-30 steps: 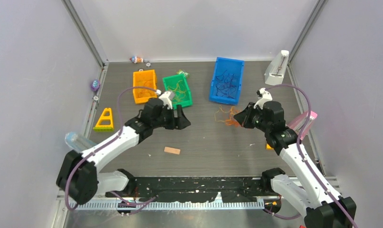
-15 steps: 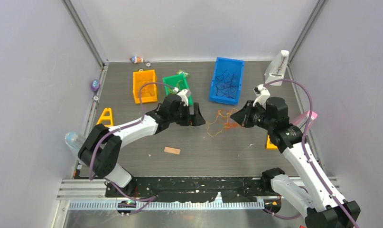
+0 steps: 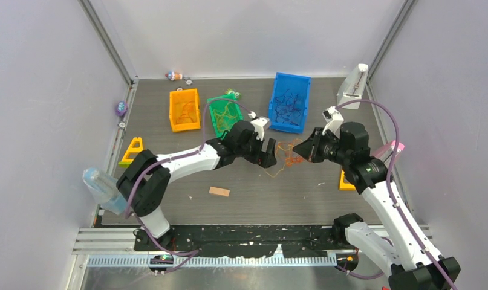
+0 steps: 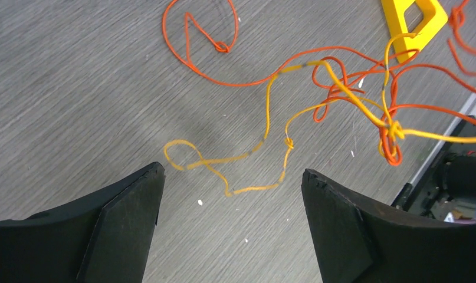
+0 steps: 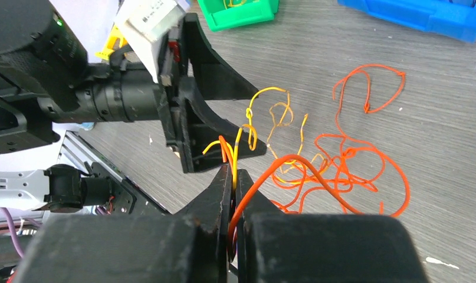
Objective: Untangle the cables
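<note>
A tangle of thin orange and yellow cables lies on the grey table between my two grippers. My left gripper hovers open just left of the tangle. In the left wrist view its jaws stand wide apart over a loose yellow cable, with an orange cable beyond; nothing is between the fingers. My right gripper is shut on orange and yellow strands at the tangle's right side. In the right wrist view the strands rise from its closed tips, and the orange loops spread on the table.
At the back stand an orange bin, a green bin with yellow cables and a blue bin with dark cables. A yellow triangle lies at the left, a small tan block in front, and a white device at the back right.
My left arm has swung right from the green bin to the tangle, and its jaws have stayed open. The right gripper has stayed shut on the strands, almost in place.
</note>
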You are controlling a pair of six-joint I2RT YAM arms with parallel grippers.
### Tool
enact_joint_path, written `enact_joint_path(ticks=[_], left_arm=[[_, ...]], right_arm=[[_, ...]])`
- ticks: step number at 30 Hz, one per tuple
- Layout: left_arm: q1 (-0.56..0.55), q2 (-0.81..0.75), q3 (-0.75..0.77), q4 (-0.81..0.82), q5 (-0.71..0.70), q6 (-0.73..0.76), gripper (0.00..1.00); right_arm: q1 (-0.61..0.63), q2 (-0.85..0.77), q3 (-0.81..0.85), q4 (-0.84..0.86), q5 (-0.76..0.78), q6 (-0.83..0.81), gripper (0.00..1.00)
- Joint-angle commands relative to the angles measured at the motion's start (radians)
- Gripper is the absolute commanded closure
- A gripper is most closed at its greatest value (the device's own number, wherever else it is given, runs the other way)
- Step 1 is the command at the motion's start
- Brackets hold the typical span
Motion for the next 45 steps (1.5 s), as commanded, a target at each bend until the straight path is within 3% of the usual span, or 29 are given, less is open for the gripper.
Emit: enact_joint_path(ticks=[1, 8, 9, 10, 11, 12, 13, 15, 20, 25, 29, 30, 34, 36, 38, 39, 41, 45], left_arm=[[-0.026, 0.031, 0.076, -0.022, -0.056, 0.103, 0.14], [-0.04, 0.072, 0.086, 0.068, -0.083, 0.174, 0.24], [-0.042, 0.076, 0.085, 0.081, -0.093, 0.182, 0.31], [-0.044, 0.082, 0.086, 0.094, -0.101, 0.187, 0.5], [-0.043, 0.085, 0.088, 0.1, -0.119, 0.191, 0.77], [-0.043, 0.083, 0.089, 0.102, -0.146, 0.191, 0.97], [-0.043, 0.077, 0.087, 0.101, -0.179, 0.192, 1.0], [-0.041, 0.037, 0.068, 0.097, -0.275, 0.206, 1.0], [0.02, -0.091, 0.014, 0.001, -0.409, 0.176, 1.0], [0.244, -0.267, -0.122, -0.059, -0.321, 0.008, 1.0], [0.42, -0.375, -0.219, -0.049, -0.156, -0.094, 1.0], [0.439, -0.4, -0.224, -0.064, -0.15, -0.096, 1.0], [0.454, -0.468, -0.225, -0.078, -0.113, -0.073, 1.0], [0.453, -0.487, -0.219, -0.047, -0.033, -0.066, 1.0], [0.444, -0.486, -0.183, -0.074, 0.019, -0.048, 1.0], [0.438, -0.485, -0.16, -0.101, 0.025, -0.033, 1.0], [0.425, -0.492, -0.119, -0.151, 0.023, -0.005, 1.0], [0.412, -0.519, -0.053, -0.214, 0.022, 0.023, 1.0]], right_arm=[[0.006, -0.003, 0.069, 0.01, -0.035, -0.004, 0.95], [0.006, -0.007, 0.104, 0.005, -0.085, 0.019, 0.95], [0.006, -0.008, 0.108, 0.004, -0.091, 0.023, 0.95], [0.005, -0.009, 0.115, 0.001, -0.099, 0.025, 0.95], [0.005, -0.011, 0.119, -0.001, -0.101, 0.027, 0.95], [0.005, -0.012, 0.124, -0.009, -0.094, 0.025, 0.95], [0.005, -0.012, 0.127, -0.016, -0.083, 0.019, 0.95], [0.005, -0.017, 0.123, -0.056, -0.016, 0.01, 0.95], [-0.003, -0.036, 0.042, -0.107, 0.351, 0.045, 0.95], [-0.031, -0.087, -0.101, -0.124, 0.741, 0.154, 0.92], [-0.059, -0.115, -0.186, -0.138, 0.92, 0.256, 0.77], [-0.063, -0.115, -0.205, -0.138, 0.931, 0.274, 0.64], [-0.078, -0.086, -0.225, -0.084, 0.854, 0.175, 0.33], [-0.077, -0.062, -0.238, 0.042, 0.545, 0.029, 0.25], [-0.076, -0.028, -0.264, 0.147, 0.291, -0.042, 0.12], [-0.072, -0.01, -0.27, 0.179, 0.227, -0.059, 0.01], [-0.015, 0.052, -0.26, 0.224, 0.151, -0.079, 0.04], [0.205, 0.183, -0.174, 0.225, 0.306, -0.122, 0.05]])
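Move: Just beyond the left hand's open fingers, about 2 cm ahead, 3 cm right and 1 cm lower, hangs the yellow cable; the loose orange tangle is about 8 cm right, 2 cm ahead and 8 cm below, and the green tray 14 cm ahead, 16 cm left, 8 cm below. From the right hand, which holds cable ends, that yellow stretch is about 3 cm ahead, 5 cm left, 10 cm below; the blue tray is roughly 24 cm ahead, straight out, 20 cm below. Closing on the yellow strand after a small reach right and down, the left hand pulls it over 20 cm left, forward and up towards the green tray, turning counter-clockwise, then eases slightly back right, still rising. The right hand rises a little, swings some 15 cm right and down, turning clockwise, opens to let its cables go, and returns left, still low. ##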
